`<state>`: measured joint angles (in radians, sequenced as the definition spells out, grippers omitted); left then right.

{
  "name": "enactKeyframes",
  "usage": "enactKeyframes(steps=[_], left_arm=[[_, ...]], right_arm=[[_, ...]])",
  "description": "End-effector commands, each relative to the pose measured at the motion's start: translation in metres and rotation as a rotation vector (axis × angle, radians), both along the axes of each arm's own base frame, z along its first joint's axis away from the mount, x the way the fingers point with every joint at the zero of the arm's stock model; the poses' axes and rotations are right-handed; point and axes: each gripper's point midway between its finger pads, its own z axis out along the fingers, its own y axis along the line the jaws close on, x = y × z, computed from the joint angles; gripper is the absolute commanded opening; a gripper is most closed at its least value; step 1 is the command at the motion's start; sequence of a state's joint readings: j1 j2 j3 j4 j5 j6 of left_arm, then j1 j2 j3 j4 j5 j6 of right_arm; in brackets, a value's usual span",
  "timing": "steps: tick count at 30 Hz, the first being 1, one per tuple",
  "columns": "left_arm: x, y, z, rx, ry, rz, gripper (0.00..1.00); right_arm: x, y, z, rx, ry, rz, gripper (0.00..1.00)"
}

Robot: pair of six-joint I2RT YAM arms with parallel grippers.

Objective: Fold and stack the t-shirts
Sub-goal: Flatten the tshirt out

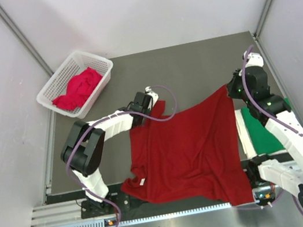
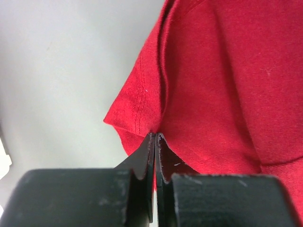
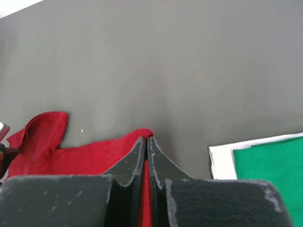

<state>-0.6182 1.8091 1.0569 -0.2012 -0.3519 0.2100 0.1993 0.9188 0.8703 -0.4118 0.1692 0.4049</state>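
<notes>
A dark red t-shirt (image 1: 187, 148) lies spread across the middle of the table, its near hem hanging over the front edge. My left gripper (image 1: 151, 104) is shut on the shirt's far left sleeve; in the left wrist view the jaws (image 2: 155, 136) pinch red cloth (image 2: 213, 85) between them. My right gripper (image 1: 231, 89) is shut on the shirt's far right corner, with red cloth (image 3: 85, 153) between its closed jaws (image 3: 146, 138). A folded bright green t-shirt (image 1: 262, 129) lies at the right, under my right arm. A pinkish red t-shirt (image 1: 78, 89) lies crumpled in the basket.
The white lattice basket (image 1: 96, 59) stands at the table's far left corner. A white sheet (image 1: 242, 133) lies under the green shirt, also in the right wrist view (image 3: 220, 161). Walls close in the table on three sides.
</notes>
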Motion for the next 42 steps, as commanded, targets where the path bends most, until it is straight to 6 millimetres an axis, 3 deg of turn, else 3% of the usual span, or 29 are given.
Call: enactKeyframes(steps=[1, 6, 13, 16, 18, 23, 26, 27, 30, 32, 33, 35, 36, 38, 39, 40, 41, 42], left_arm=[[0.016, -0.007, 0.022, -0.037, -0.078, 0.028, 0.00], [0.021, 0.001, 0.033, -0.036, -0.110, 0.086, 0.00], [0.037, 0.016, 0.078, -0.026, -0.260, 0.205, 0.00], [0.040, 0.021, 0.117, -0.047, -0.349, 0.228, 0.00], [0.040, 0.026, 0.161, -0.048, -0.441, 0.246, 0.00], [0.025, 0.038, 0.267, -0.064, -0.632, 0.258, 0.00], [0.007, 0.048, 0.342, -0.120, -0.764, 0.273, 0.00], [0.001, 0.049, 0.358, -0.135, -0.790, 0.277, 0.00], [-0.026, 0.051, 0.418, -0.229, -0.880, 0.264, 0.00], [-0.034, 0.048, 0.433, -0.316, -0.872, 0.232, 0.00], [-0.039, 0.047, 0.428, -0.345, -0.824, 0.242, 0.00], [-0.035, 0.025, 0.400, -0.412, -0.702, 0.226, 0.01], [-0.036, 0.019, 0.376, -0.398, -0.625, 0.220, 0.04], [-0.034, -0.009, 0.337, -0.469, -0.499, 0.191, 0.21], [-0.034, -0.017, 0.306, -0.459, -0.434, 0.192, 0.26], [-0.032, -0.025, 0.289, -0.477, -0.393, 0.200, 0.32], [-0.034, -0.033, 0.261, -0.520, -0.312, 0.215, 0.33], [-0.033, -0.039, 0.249, -0.556, -0.274, 0.216, 0.34]], right_arm=[[0.010, -0.002, 0.015, 0.017, -0.058, -0.012, 0.00], [0.009, -0.001, 0.014, 0.024, -0.056, -0.010, 0.00], [0.013, 0.006, 0.013, 0.026, -0.066, 0.033, 0.00], [0.018, 0.009, 0.031, 0.043, -0.116, 0.043, 0.00], [0.021, 0.011, 0.047, 0.047, -0.150, 0.051, 0.00], [0.022, 0.014, 0.131, 0.060, -0.322, 0.078, 0.00], [0.005, 0.011, 0.190, 0.067, -0.473, 0.088, 0.00], [0.001, 0.010, 0.204, 0.068, -0.508, 0.090, 0.00], [-0.031, 0.004, 0.273, 0.086, -0.663, 0.087, 0.00], [-0.042, 0.006, 0.286, 0.097, -0.681, 0.109, 0.00], [-0.049, 0.007, 0.292, 0.107, -0.688, 0.116, 0.00], [-0.049, 0.010, 0.274, 0.143, -0.613, 0.116, 0.00], [-0.044, 0.012, 0.254, 0.146, -0.559, 0.118, 0.00], [-0.042, 0.012, 0.223, 0.152, -0.478, 0.108, 0.00], [-0.037, 0.012, 0.194, 0.151, -0.413, 0.097, 0.00], [-0.038, 0.010, 0.177, 0.148, -0.370, 0.084, 0.00], [-0.044, 0.006, 0.168, 0.154, -0.363, 0.064, 0.00], [-0.043, 0.007, 0.139, 0.152, -0.301, 0.057, 0.00]])
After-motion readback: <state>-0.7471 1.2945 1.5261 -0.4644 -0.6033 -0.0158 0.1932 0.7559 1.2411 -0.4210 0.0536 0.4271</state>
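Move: The red t-shirt lies spread over the table and its near edge. The left fingers are already shut on its far left part, with the shirt's middle about 18 cm back and 13 cm to the right, 2 cm lower. The basket stands some 19 cm forward and 26 cm left of this hand. The right hand already holds the far right corner up, the shirt's middle about 13 cm back, 17 cm left and 21 cm below it, with the green cloth roughly 9 cm back, 20 cm right and 21 cm below. The t-shirt is flung upward by both arms after a slow start: the left hand shoots up about 44 cm, tipping its fingers skyward, then sinks some 8 cm as they part, free of cloth. The right rises about 27 cm slightly later, drawing back a little and tipping up too, then drops about 5 cm, still pinching its corner. ##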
